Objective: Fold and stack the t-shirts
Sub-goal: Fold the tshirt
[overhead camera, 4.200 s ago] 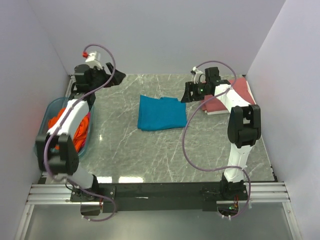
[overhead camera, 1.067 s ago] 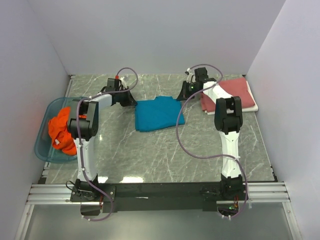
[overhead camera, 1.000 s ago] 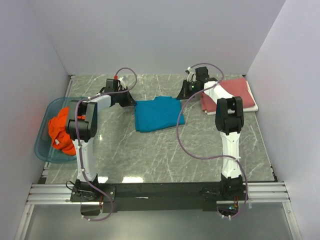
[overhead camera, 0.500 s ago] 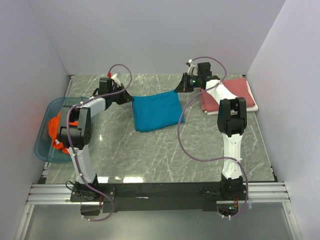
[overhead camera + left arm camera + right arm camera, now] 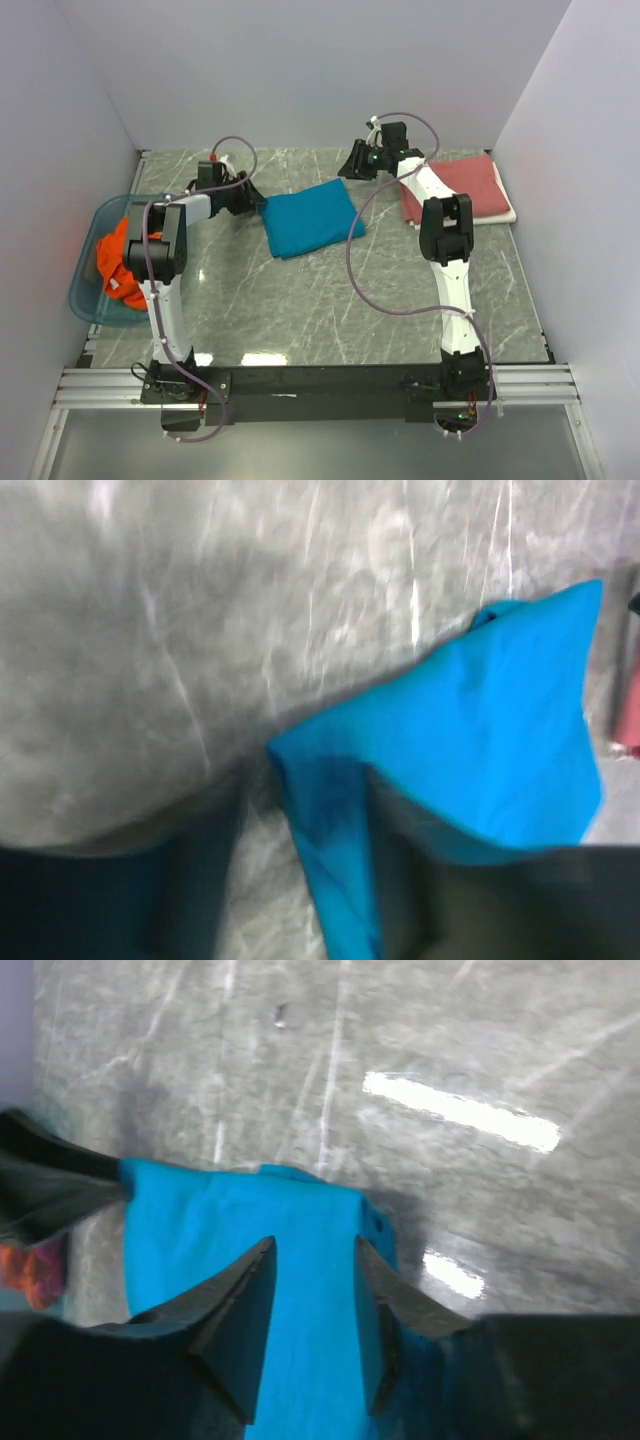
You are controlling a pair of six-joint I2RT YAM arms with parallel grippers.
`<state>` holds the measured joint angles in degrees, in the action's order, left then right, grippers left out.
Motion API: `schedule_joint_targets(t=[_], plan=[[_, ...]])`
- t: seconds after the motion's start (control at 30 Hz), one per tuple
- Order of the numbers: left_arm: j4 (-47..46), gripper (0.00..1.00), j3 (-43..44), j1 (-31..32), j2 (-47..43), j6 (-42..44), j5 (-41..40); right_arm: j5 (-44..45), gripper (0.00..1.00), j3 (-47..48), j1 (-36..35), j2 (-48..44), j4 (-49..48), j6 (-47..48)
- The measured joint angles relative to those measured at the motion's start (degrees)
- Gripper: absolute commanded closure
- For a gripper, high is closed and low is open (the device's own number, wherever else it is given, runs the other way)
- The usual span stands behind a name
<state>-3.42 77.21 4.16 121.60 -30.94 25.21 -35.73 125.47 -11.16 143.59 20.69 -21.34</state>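
Note:
The teal blue t-shirt (image 5: 310, 222) lies folded on the middle of the table, a little askew. My left gripper (image 5: 256, 201) is at its far left corner. In the left wrist view that gripper (image 5: 300, 802) is open, with a strip of the teal blue t-shirt (image 5: 500, 730) lying in the gap. My right gripper (image 5: 351, 166) hovers just behind the far right corner. It (image 5: 315, 1250) is open too, with the teal blue t-shirt (image 5: 230, 1220) showing below it. The dusty red t-shirt (image 5: 462, 186) lies folded at the back right. The bright orange t-shirt (image 5: 117, 262) is crumpled in the tub.
A translucent blue plastic tub (image 5: 84, 282) stands at the table's left edge and holds the orange shirt. Walls close in the table at the back and on both sides. The arms' bases sit on a rail (image 5: 320, 385) along the near edge.
Both grippers were shut on the teal shirt's far corners and have opened. The shirt has dropped back flat, shifted slightly, and the right gripper has drawn back from it.

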Motion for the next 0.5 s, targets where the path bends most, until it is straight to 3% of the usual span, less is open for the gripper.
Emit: schedule_joint_targets(t=[0.03, 0.17, 0.27, 0.5], plan=[[0.1, 0.29, 0.6, 0.0, -0.3, -0.1, -0.2, 0.5, 0.52, 0.0, 0.0, 0.0, 0.3, 0.1], [1.1, 0.19, 1.5, 0.1, -2.6, 1.3, -5.5, 2.5, 0.40, -2.4, 0.1, -1.4, -0.2, 2.0], [2.8, 0.17, 1.2, -0.1, -6.3, 2.2, -10.5, 3.0, 0.26, -8.6, 0.3, -5.6, 0.2, 5.4], [2.6, 0.16, -3.5, -0.9, -24.0, 3.0, -14.0, 0.5, 0.23, -18.7, 0.7, -15.0, 4.2, 13.8]])
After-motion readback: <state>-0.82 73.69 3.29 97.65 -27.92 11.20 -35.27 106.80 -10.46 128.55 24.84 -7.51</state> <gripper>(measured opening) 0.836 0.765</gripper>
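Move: The folded blue t-shirt's middle lies about 13 cm to the right of the left gripper, 4 cm nearer the base and 3 cm below it; its far left corner is right at those fingers. From the right gripper the t-shirt's middle is some 11 cm back, 8 cm to the left and 5 cm down. The red stack is about 28 cm to the right gripper's right, nearly level; the orange t-shirt in its basket sits 29 cm left of the left gripper and 16 cm back. Open both half-open grippers wide and leave the shirt. Lift the left one off its far left corner, some 16 cm up and 5 cm leftward, tipping the fingers up about 20 degrees as it climbs. Meanwhile draw the right one about 6 cm back and 3 cm right, staying low by the shirt's right edge. ##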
